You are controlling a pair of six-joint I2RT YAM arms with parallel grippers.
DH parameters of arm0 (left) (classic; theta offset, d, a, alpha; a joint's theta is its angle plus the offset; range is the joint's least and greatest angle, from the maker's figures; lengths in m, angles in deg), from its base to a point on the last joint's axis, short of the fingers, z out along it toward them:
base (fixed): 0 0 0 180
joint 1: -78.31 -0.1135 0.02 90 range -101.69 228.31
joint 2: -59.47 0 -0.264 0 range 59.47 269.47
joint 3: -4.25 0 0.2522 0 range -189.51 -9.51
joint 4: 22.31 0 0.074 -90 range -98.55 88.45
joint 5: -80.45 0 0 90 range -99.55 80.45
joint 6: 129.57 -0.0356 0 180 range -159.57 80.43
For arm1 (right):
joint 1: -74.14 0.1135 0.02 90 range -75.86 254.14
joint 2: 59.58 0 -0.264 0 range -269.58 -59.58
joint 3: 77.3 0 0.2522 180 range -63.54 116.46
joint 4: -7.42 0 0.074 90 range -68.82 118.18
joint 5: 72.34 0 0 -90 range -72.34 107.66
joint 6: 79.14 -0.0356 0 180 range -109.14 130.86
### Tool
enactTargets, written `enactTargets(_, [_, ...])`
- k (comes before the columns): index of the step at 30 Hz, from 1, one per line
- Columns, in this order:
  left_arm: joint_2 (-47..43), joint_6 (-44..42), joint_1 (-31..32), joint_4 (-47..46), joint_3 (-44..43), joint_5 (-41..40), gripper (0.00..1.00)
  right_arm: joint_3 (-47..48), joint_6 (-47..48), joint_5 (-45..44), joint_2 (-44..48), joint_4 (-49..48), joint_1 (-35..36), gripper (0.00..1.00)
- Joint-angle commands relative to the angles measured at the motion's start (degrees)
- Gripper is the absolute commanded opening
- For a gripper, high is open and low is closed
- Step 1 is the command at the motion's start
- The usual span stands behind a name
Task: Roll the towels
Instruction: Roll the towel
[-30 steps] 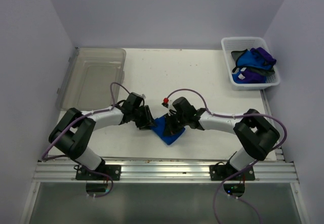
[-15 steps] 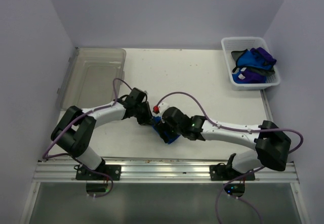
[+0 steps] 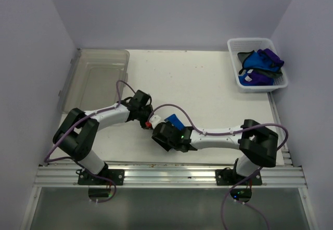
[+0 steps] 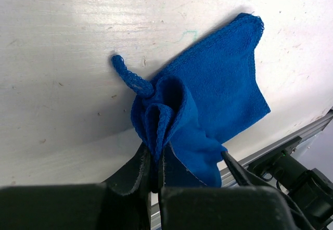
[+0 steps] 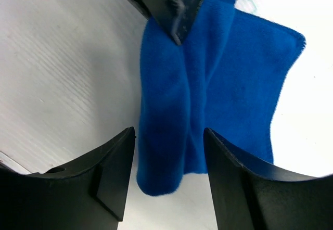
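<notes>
One blue towel (image 3: 174,120) lies partly rolled on the table near the front edge, mostly hidden by the two wrists. My left gripper (image 3: 150,121) is shut on a bunched fold of the towel's edge (image 4: 158,120), and the rest of the cloth (image 4: 218,94) spreads flat away from it. My right gripper (image 5: 169,133) is open, its jaws standing either side of the rolled end of the towel (image 5: 166,136) without touching it. The left gripper's fingertips (image 5: 174,9) show at the top of the right wrist view. In the top view the right gripper (image 3: 159,131) sits just in front of the left one.
A white basket (image 3: 248,41) at the back right holds more blue and purple towels (image 3: 260,61). A clear plastic bin (image 3: 101,52) stands at the back left. The metal rail (image 3: 166,175) runs along the table's front edge, close behind the grippers.
My right arm has swung left and toward the front edge, from over the towel's right side to its rolled end. The left gripper has kept its hold and shifted slightly.
</notes>
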Motion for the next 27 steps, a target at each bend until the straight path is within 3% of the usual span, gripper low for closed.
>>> enactTargets(1, [0.2,0.1,0.0,0.0,-1.2,-0.5,0.00,2.7,0.2,-3.5,-2.0,-3.9,1.0,0.58])
enactTargets(5, [0.0,0.3,0.0,-0.2,-1.0,-0.5,0.00,3.1,-0.4,-3.4,-4.7,-5.2,1.6,0.43])
enactTargets(10, [-1.2,0.0,0.0,-0.1,-1.1,-0.5,0.00,2.9,-2.1,-2.0,-4.3,-6.1,1.5,0.12])
enactTargets(12, [-2.0,-0.5,-0.1,0.0,-1.0,-0.5,0.11,2.1,-2.7,-0.4,-2.9,-6.7,1.0,0.00])
enactTargets(13, [-3.1,-0.7,-0.3,0.0,-1.0,-0.5,0.19,1.6,-2.9,1.3,-2.2,-7.3,0.7,0.00])
enactTargets(14, [-3.7,-0.7,-0.5,0.0,-1.0,-0.7,0.38,0.9,-3.3,4.3,-1.4,-8.1,-0.4,0.00])
enactTargets(16, [-5.6,-0.8,-0.8,0.0,-0.9,-0.9,0.54,-1.1,-4.7,8.4,0.9,-10.4,-1.9,0.00])
enactTargets(17, [-6.2,-0.9,-1.0,0.0,-0.9,-0.9,0.66,-1.7,-5.2,10.2,1.8,-11.2,-3.8,0.00])
enactTargets(18, [-6.8,-1.0,-1.1,0.2,-0.8,-0.9,0.71,-3.4,-6.3,15.3,2.5,-13.2,-4.9,0.00])
enactTargets(20, [-8.3,-1.3,-1.5,0.8,-0.7,-1.4,0.77,-4.5,-7.4,20.0,4.0,-14.7,-8.5,0.00])
enactTargets(27, [-10.5,-0.4,-1.7,-2.3,3.4,-0.3,0.80,-7.5,-11.2,34.5,3.9,-19.0,-15.4,0.00])
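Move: The rolled part of the towel lies just ahead of the open right hand, its middle about 3 cm forward, 2 cm left and 3 cm below. The towel's unrolled flap is some 8 cm ahead and 4 cm right of that hand. From the left hand, already shut on the roll's far end, the roll's middle is about 4 cm back, 2 cm right and a little lower. The towel roll passes from one hand to the other: the right hand sinks about 2 cm and eases left, shutting its fingers on the roll's near part while the left still pinches the far end. The left then opens wide and rises about 5 cm, drifting forward. Keeping its pinch, the right lifts and goes forward some 2 cm each, its fingers tipping about 25 degrees to point more to the left. ##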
